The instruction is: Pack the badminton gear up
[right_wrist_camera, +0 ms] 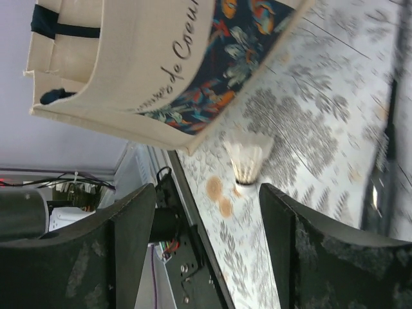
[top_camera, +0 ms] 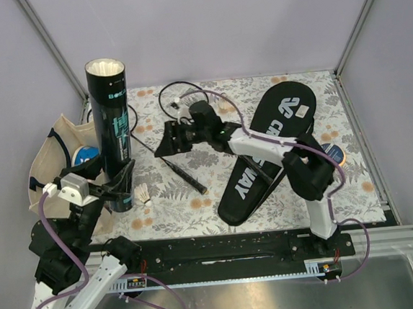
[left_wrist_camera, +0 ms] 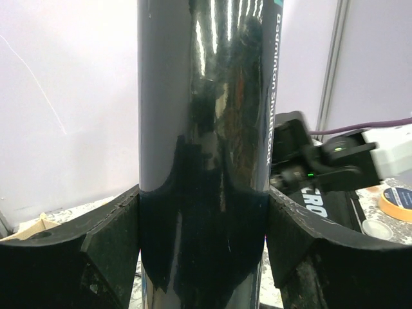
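The long black tube [top_camera: 111, 134] stands upright at the left, its open top showing white shuttlecocks. My left gripper [top_camera: 120, 189] is shut on the tube's [left_wrist_camera: 206, 129] lower part, a finger pressed against each side. A loose white shuttlecock [top_camera: 146, 194] lies on the cloth just right of the tube. My right gripper [top_camera: 170, 139] hangs open and empty above a black racquet [top_camera: 190, 177], which lies slanted at mid-table. In the right wrist view the shuttlecock [right_wrist_camera: 248, 161] lies beyond the fingers. The black "CROSSWAY" cover [top_camera: 264, 149] lies flat to the right.
A beige tote bag [top_camera: 51, 157] sits at the far left behind the tube, its printed side [right_wrist_camera: 129, 64] showing at the upper left of the right wrist view. A tape roll [top_camera: 334, 154] rests at the right beside the cover. The flowered cloth [top_camera: 182, 207] ends at the black rail in front.
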`<state>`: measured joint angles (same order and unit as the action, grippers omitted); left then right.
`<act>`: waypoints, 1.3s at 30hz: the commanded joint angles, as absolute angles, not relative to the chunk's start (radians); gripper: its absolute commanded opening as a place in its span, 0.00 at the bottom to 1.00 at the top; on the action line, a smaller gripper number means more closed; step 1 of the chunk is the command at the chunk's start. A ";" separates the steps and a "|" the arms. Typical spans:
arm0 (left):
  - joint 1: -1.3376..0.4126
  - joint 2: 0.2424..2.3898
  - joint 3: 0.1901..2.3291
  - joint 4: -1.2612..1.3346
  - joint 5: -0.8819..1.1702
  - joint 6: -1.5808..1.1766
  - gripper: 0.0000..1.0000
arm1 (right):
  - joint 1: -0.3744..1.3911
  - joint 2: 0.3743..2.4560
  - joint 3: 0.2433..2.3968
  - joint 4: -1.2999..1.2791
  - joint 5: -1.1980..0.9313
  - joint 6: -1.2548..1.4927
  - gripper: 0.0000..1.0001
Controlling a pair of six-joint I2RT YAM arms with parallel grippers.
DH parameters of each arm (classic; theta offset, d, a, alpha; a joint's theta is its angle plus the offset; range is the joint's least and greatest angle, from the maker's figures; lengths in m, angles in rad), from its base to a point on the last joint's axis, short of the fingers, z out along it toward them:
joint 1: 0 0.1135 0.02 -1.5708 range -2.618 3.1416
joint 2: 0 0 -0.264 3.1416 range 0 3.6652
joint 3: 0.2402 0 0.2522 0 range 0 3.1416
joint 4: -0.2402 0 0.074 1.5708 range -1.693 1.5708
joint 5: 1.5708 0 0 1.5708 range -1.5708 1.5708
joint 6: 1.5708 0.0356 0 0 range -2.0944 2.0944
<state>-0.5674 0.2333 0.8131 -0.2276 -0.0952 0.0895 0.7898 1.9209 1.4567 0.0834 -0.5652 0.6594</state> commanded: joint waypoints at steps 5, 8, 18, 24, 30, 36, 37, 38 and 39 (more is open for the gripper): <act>-0.566 0.187 0.818 -0.222 -0.043 0.046 0.29 | 0.893 2.265 1.876 0.135 -0.670 0.646 0.75; -0.566 0.181 0.819 -0.236 -0.043 0.054 0.29 | 0.911 2.388 2.006 0.152 -0.701 0.701 0.75; -0.566 0.181 0.821 -0.241 -0.044 0.063 0.29 | 0.957 2.602 2.192 0.133 -0.739 0.776 0.75; -0.566 0.193 0.816 -0.233 -0.041 0.061 0.28 | 0.956 2.513 2.024 0.184 -0.745 0.741 0.72; -0.566 0.201 0.808 -0.226 -0.043 0.058 0.28 | 0.956 2.422 1.889 0.144 -0.770 0.646 0.68; -0.566 0.202 0.792 -0.221 -0.041 0.048 0.28 | 0.954 2.323 1.747 0.141 -0.769 0.592 0.56; -0.566 0.204 0.790 -0.219 -0.040 0.048 0.28 | 0.954 2.306 1.723 0.146 -0.767 0.591 0.53; -0.566 0.206 0.787 -0.219 -0.040 0.045 0.28 | 0.954 2.295 1.707 0.152 -0.764 0.586 0.50; -0.568 0.207 0.784 -0.219 -0.040 0.044 0.27 | 0.954 2.286 1.691 0.155 -0.764 0.586 0.47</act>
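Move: The loose shuttlecock by the tote bag lies about 14 cm to the right hand's left, some 3 cm back and 17 cm below. Beyond it stands the tote bag, about 36 cm to the hand's left and 4 cm farther out. The near racket's grip lies almost under the hand, about 3 cm ahead and 2 cm right. From the left hand, holding the tube upright, that shuttlecock is about 10 cm ahead, 2 cm right and 38 cm below. The right fingers come onto the shuttlecock and close partway around it: the hand swings some 15 cm left while starting to sink, then draws back and about 6 cm right as it drops low, about 15 cm in all, and at the last rises 2 cm. The wrist turns about 20 degrees counter-clockwise. The left hand keeps its grip on the tube and eases down about 2.5 cm. ##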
